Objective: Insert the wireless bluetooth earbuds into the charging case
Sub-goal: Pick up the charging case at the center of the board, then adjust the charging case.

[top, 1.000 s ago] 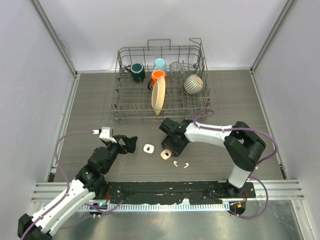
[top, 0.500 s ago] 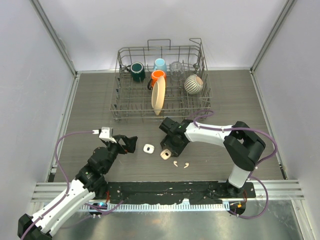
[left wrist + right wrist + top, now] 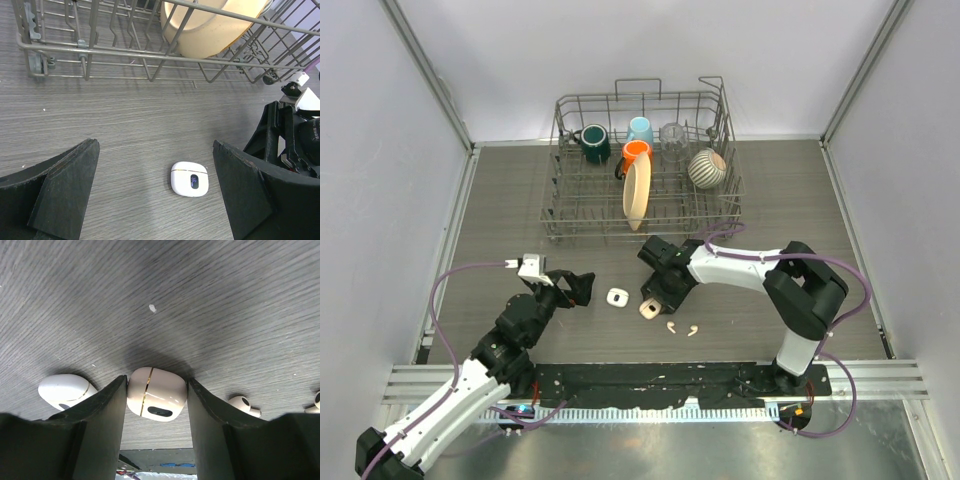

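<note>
A cream charging case (image 3: 156, 394) with a gold seam lies shut on the table, and my right gripper (image 3: 156, 401) is shut on it, both fingers pressing its sides; from above that case (image 3: 648, 310) shows just below the right gripper (image 3: 653, 300). A second, white case (image 3: 617, 297) lies to its left; in the left wrist view this white case (image 3: 189, 179) rests on the table between the wide open fingers of my left gripper (image 3: 155, 187), touching neither. Two white earbuds (image 3: 672, 326) (image 3: 692, 330) lie loose on the table right of the cream case, one earbud (image 3: 242, 404) beside my right finger.
A wire dish rack (image 3: 642, 165) stands at the back with mugs, a glass, a ribbed bowl and a cream plate (image 3: 636, 192). Its lower rail (image 3: 150, 60) runs close ahead of the left gripper. Grey walls close off both sides.
My right gripper's fingers have closed in on the cream case, and the wrist has shifted slightly left. The left arm has not moved.
</note>
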`<move>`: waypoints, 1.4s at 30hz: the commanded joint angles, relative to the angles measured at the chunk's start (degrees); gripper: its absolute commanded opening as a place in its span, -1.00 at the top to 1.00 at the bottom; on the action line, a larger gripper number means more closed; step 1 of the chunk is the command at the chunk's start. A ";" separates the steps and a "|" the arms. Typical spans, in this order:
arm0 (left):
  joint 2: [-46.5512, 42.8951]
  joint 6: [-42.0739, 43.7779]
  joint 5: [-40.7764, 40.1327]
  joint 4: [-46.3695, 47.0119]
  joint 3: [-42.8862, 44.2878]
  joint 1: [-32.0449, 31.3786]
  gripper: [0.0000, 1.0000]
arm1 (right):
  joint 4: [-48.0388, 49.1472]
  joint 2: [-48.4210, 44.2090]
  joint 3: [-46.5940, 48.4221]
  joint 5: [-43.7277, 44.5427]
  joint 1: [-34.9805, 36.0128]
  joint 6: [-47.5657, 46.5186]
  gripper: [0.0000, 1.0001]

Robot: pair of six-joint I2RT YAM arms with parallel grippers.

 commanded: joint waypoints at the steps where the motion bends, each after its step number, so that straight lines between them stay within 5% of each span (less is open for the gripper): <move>1: 0.18 -0.35 -1.40 1.94 1.32 0.31 -0.99 | 0.93 -0.60 -0.81 -0.02 -0.04 0.32 0.83; 15: -3.77 -3.95 -0.70 2.38 2.02 0.23 -0.99 | 9.19 -14.73 -6.61 7.09 -0.04 0.59 0.99; 24: -5.54 -6.95 8.42 10.71 1.40 0.23 -1.00 | 21.14 -28.80 -13.02 13.68 0.04 1.81 0.99; 35: 21.23 -13.27 27.05 40.67 4.13 -0.21 -0.94 | 29.24 -38.57 -17.60 18.26 0.13 4.63 0.98; 42: 30.13 -11.87 27.69 48.87 6.76 -4.95 -0.94 | 31.87 -37.78 -18.21 15.72 0.13 5.68 0.99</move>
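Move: The cream charging case already sits between the right hand's fingertips on the table. From that hand the white case lies about 7 cm left and 2 cm ahead; the nearer loose earbud is some 4 cm right and 4 cm back, the farther one 9 cm right and 4 cm back. From the left hand the charging case is roughly 15 cm right, 4 cm back and 11 cm below, the white case 8 cm right, 2 cm back, equally low. Keeping its pinch on the cream charging case, the right hand lifts it about 17 cm, easing some 5 cm forward, while the wrist swings the downward fingers out to point forward and left as well. The left hand, fingers still wide open and empty, rises about 5 cm, then sweeps some 10 cm right over the white case towards the lifted one, turning clockwise and rolling its left side down. ##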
